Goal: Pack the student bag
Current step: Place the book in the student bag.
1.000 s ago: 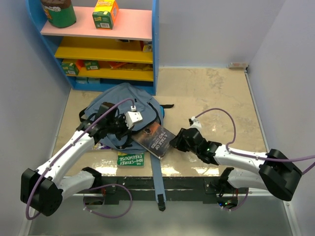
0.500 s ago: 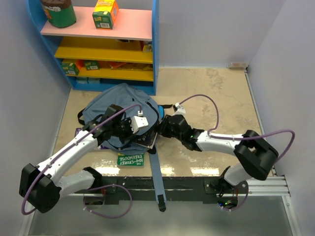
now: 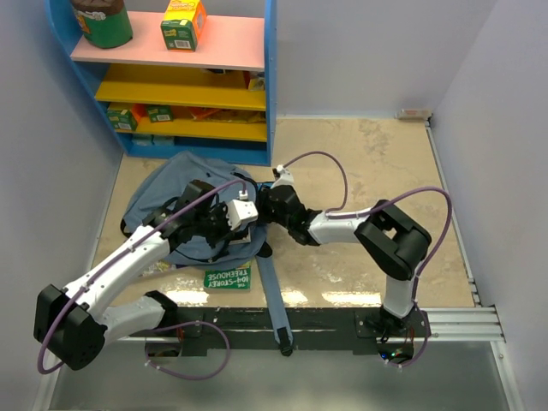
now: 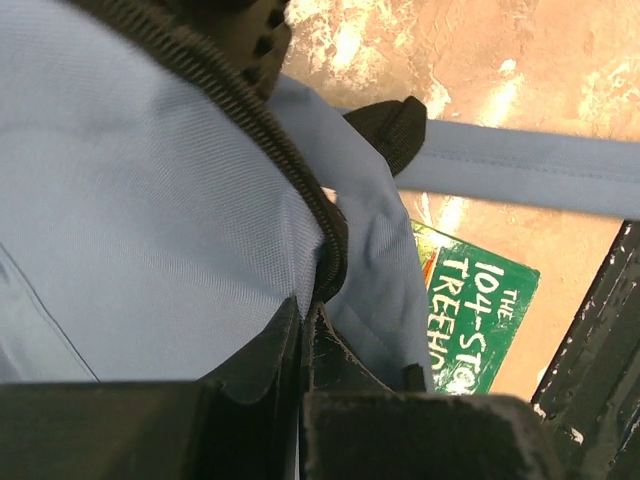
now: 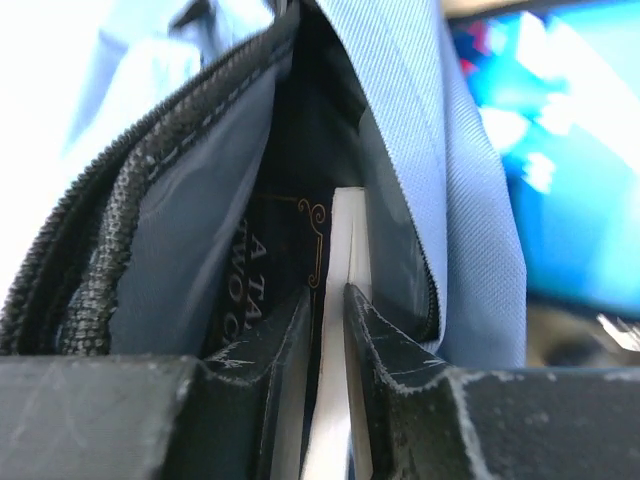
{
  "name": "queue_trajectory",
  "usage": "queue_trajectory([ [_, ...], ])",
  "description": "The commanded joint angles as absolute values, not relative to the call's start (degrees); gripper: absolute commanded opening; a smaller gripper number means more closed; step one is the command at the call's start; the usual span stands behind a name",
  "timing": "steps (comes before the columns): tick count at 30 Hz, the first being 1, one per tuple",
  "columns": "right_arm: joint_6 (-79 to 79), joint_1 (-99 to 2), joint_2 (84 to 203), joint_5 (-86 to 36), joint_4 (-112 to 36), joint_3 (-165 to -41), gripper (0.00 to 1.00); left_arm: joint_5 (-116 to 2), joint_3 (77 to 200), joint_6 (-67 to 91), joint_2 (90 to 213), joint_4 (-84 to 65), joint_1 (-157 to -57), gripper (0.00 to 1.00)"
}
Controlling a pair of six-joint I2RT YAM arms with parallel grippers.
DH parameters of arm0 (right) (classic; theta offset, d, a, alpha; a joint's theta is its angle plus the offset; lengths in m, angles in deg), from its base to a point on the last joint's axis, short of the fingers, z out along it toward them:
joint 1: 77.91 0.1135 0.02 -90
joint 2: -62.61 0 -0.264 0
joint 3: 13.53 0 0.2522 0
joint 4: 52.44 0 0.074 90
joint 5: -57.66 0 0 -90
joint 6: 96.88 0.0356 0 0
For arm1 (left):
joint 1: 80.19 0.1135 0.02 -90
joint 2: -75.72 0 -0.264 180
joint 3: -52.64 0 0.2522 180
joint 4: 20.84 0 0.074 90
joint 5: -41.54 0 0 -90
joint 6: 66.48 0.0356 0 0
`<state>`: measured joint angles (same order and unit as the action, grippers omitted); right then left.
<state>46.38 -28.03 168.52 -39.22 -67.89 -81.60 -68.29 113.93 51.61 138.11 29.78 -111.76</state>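
Observation:
The slate-blue student bag (image 3: 171,201) lies in front of the shelf, one long strap (image 3: 274,295) trailing toward the near edge. My left gripper (image 3: 221,226) is shut on the bag's zipper edge (image 4: 318,250), pinching the fabric and holding the mouth up. My right gripper (image 3: 259,214) is shut on a dark paperback (image 5: 275,265), with white page edges (image 5: 345,240) showing between its fingers. The book sits partly inside the bag's opening, between the zipper (image 5: 110,200) and the lining. A green book (image 3: 227,276) lies flat on the table by the bag's lower edge, also in the left wrist view (image 4: 478,320).
A blue shelf unit (image 3: 270,77) with pink and yellow boards stands at the back left, holding a green tub (image 3: 103,21) and small cartons (image 3: 182,24). Grey walls close both sides. A small purple item (image 3: 157,267) peeks out under the bag's left edge.
My right arm has swung left and carried the dark book from the table into the bag's mouth. The left gripper kept its hold and the bag shifted slightly left.

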Motion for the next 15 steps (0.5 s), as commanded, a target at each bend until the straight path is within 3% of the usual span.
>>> queue_trajectory([
  [1, 44.5, -25.9, 169.0, -36.8, -77.0, -88.0, 0.23, -73.8, 117.6, 50.4, 137.7, 29.4, -112.5, 0.00],
  [8, 43.0, -25.3, 163.8, -35.2, -80.9, -81.5, 0.24, -70.4, 118.3, 52.2, 137.0, 28.3, -112.2, 0.00],
  [12, 42.6, -25.4, 160.9, -37.1, -75.0, -77.9, 0.24, -69.2, 118.4, 52.5, 136.6, 27.9, -111.6, 0.00],
  [15, 41.6, -25.4, 159.8, -37.5, -72.7, -76.0, 0.30, -68.8, 118.5, 52.8, 136.5, 27.8, -111.2, 0.00],
])
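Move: The book, A Tale of Two Cities, already stands in the bag's mouth; its middle lies about 8 cm to the right hand's left, roughly level fore and aft, 5 cm below. The bag's middle is some 18 cm left, about level. The pencil case's visible end peeks out 6 cm ahead and 3 cm right; the Treehouse book lies 14 cm back and 9 cm left. From the left hand the book's middle is some 10 cm ahead, 8 cm below. The book's page edge is between the right hand's fingertips at first; that hand goes about 2 cm farther left into the bag mouth while rising, then draws back some 3 cm, still climbing to about 4.5 cm up in all, its fingers tipping up and turning slightly counter-clockwise with their gap unchanged. The left hand keeps the mouth's edge pinched, easing up under 1 cm. ##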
